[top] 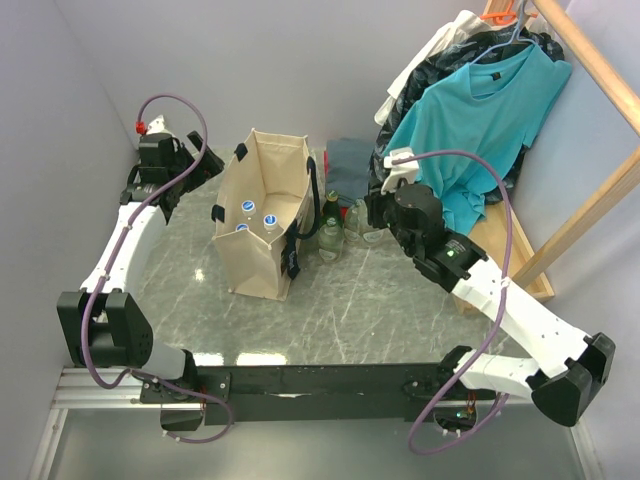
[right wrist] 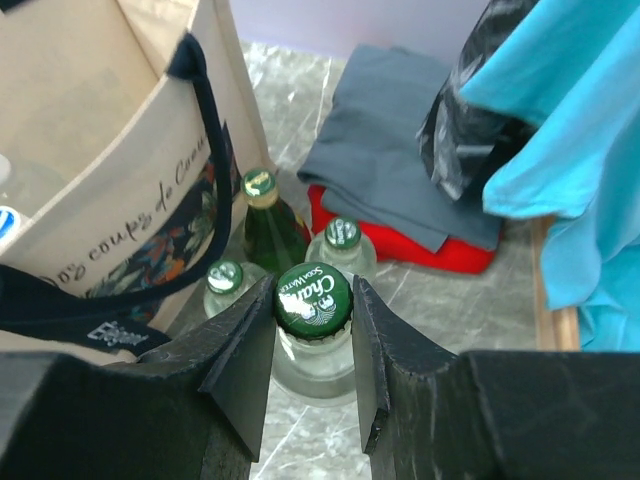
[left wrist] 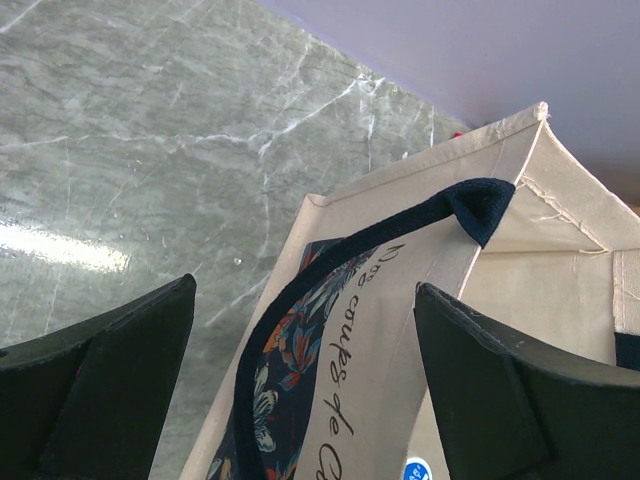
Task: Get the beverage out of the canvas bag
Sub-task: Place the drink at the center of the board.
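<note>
The beige canvas bag (top: pixel 262 215) stands upright on the marble table with its mouth open, and it also fills the left wrist view (left wrist: pixel 560 250) and the left of the right wrist view (right wrist: pixel 90 130). Blue-capped bottles (top: pixel 248 206) stand inside it. My left gripper (top: pixel 205 165) hangs open left of the bag, with nothing between its fingers (left wrist: pixel 305 290). My right gripper (right wrist: pixel 312 295) is right of the bag, shut on the neck of a clear green-capped soda water bottle (right wrist: pixel 310 365). I cannot tell whether that bottle rests on the table.
Three more green-capped bottles (right wrist: pixel 268 225) stand close together between the bag and the held one. Behind them lies folded grey cloth (right wrist: pixel 390 170) on something red. A teal T-shirt (top: pixel 480 120) hangs from a wooden rack (top: pixel 590 210) at the right.
</note>
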Controlling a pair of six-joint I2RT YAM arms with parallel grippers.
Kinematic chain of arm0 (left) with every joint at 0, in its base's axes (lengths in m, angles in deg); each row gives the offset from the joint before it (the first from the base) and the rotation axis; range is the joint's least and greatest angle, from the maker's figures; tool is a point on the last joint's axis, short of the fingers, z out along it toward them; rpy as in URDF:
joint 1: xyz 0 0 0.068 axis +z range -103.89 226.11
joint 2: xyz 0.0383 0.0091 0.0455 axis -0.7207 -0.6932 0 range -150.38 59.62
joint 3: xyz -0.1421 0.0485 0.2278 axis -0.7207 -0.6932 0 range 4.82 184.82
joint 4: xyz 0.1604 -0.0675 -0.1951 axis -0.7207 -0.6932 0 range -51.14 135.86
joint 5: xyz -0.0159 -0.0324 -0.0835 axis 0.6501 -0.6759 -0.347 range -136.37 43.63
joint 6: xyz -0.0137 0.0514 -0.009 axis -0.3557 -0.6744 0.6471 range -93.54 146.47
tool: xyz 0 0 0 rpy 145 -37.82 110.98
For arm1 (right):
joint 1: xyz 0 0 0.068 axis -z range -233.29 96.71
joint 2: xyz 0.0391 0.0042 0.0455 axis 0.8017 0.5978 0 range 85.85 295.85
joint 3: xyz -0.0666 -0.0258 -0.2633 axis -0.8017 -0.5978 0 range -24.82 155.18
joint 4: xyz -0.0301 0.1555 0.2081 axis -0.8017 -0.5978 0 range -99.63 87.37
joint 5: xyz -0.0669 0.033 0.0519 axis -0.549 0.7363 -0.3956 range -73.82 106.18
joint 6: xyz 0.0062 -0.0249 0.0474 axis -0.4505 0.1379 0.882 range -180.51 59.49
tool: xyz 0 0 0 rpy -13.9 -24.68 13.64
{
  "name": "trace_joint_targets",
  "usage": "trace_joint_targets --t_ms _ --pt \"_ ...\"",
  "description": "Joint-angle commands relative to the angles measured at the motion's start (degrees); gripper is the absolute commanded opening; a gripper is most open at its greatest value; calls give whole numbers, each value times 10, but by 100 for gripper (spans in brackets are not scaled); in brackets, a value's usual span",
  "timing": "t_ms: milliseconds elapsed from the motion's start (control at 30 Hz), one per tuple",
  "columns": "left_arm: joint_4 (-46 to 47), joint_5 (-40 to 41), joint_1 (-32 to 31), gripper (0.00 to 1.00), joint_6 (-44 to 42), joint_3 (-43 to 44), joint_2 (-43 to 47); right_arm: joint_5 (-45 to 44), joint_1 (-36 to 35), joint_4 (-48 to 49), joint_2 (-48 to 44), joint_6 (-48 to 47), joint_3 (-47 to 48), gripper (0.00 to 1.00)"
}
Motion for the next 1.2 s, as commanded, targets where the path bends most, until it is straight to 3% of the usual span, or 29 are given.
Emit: trace_joint_targets --t_ms 0,1167 --pt "16 3 -2 96 3 -5 17 14 10 128 -26 21 0 0" --pt "11 10 -3 96 3 -3 5 19 22 296 45 39 -145 0"
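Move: The right hand holds a clear bottle by its green cap, upright in the air; the free spot of the marble board it is bound for lies some 33 cm below, about 2 cm ahead and 1 cm left. Around that spot stand, from this hand, a left clear bottle about 4 cm ahead and 9 cm left, a right clear bottle 7 cm ahead and 4 cm left, and a green bottle 9 cm ahead and 9 cm left, their middles roughly 22 cm below. From the left hand the spot is about 35 cm right, 11 cm back and 27 cm below. The right hand lowers the clear bottle almost straight down by about 10 cm towards the free marble on the near side of the three standing bottles, easing some 2 cm forward and a touch to the left on the way and slowing towards the end. Its fingers keep their pinch on the green cap throughout, while the wrist tips about 5 degrees further down. ##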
